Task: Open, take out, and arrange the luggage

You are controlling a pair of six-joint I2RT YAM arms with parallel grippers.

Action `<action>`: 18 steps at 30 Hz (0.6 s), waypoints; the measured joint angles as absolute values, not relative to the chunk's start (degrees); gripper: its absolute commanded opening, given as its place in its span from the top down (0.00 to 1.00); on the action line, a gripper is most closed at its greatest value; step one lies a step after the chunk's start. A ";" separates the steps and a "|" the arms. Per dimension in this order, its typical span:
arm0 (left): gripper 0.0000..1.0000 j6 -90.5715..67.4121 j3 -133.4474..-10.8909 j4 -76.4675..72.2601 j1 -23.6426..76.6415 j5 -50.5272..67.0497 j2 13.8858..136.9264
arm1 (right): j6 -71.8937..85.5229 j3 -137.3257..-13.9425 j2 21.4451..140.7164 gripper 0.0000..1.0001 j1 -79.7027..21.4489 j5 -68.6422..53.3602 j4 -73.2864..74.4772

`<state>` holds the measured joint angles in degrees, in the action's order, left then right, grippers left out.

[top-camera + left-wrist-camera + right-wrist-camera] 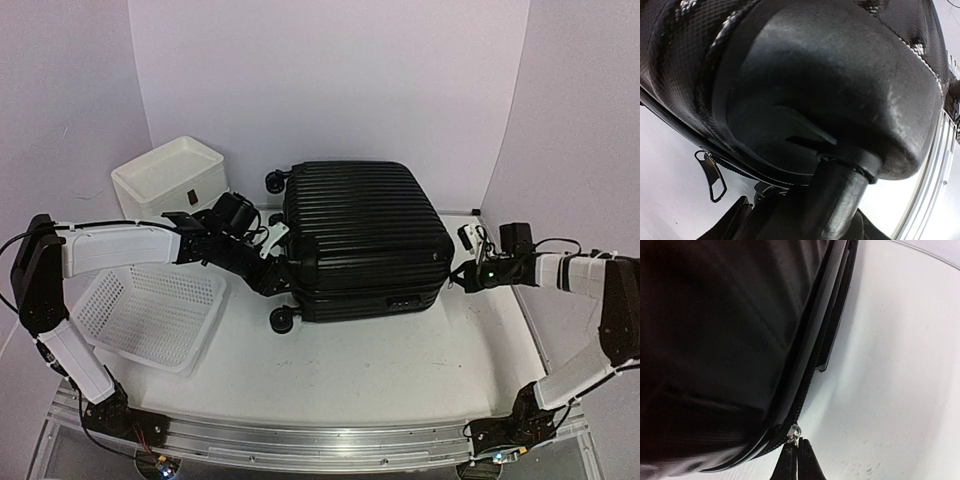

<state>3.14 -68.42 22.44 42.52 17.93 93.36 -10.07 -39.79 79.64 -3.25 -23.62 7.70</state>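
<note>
The luggage (360,235), a black ribbed hard-shell suitcase, lies flat and closed in the middle of the table. My left gripper (272,268) is at its left end, jaws around a caster wheel (840,200) under the wheel housing (830,90). My right gripper (463,280) is at the suitcase's right near corner. In the right wrist view its fingertips (790,460) are pressed together on the pull of a silver zipper slider (794,432) on the seam. A second zipper pull (715,180) hangs loose in the left wrist view.
A white box (170,175) stands at the back left. A white perforated basket (150,315) lies at the front left under my left arm. Another caster wheel (283,320) sticks out at the suitcase's near left corner. White walls enclose the table.
</note>
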 measured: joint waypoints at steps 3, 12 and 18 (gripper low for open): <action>0.94 3.05 -68.42 22.11 42.50 17.87 93.36 | -11.92 -42.83 85.56 1.00 0.54 -32.08 4.67; 0.55 2.33 -68.42 21.98 41.91 17.78 93.38 | -18.57 -63.44 108.73 1.00 3.25 -49.84 1.43; 0.01 -0.62 -68.45 25.71 40.49 19.33 92.53 | -19.00 -69.01 115.20 1.00 3.44 -56.16 -2.28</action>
<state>-0.62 -68.45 25.71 40.49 19.33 92.53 -19.00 -69.01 115.20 3.44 -56.16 -2.28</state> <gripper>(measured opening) 0.873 0.007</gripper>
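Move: The right gripper still pinches the zip pull at the suitcase's right-hand near corner. The far right corner it heads for lies about 23 cm ahead and 8 cm left, level with it. On the way, the carry handle's middle is some 11 cm ahead and 3 cm left, while the lock plate sits about 9 cm left and 4 cm back. The left fingers hold the upper near wheel; the lower near wheel is some 11 cm below and 2 cm back. Keep the right gripper shut on the zip pull and draw it forward along the suitcase's right side, about 12 cm and drifting a little left, turning the hand some 20 degrees counter-clockwise. Hold the left gripper almost still on the upper near wheel, then at the very end open its fingers clearly wider and ease it slightly left. ##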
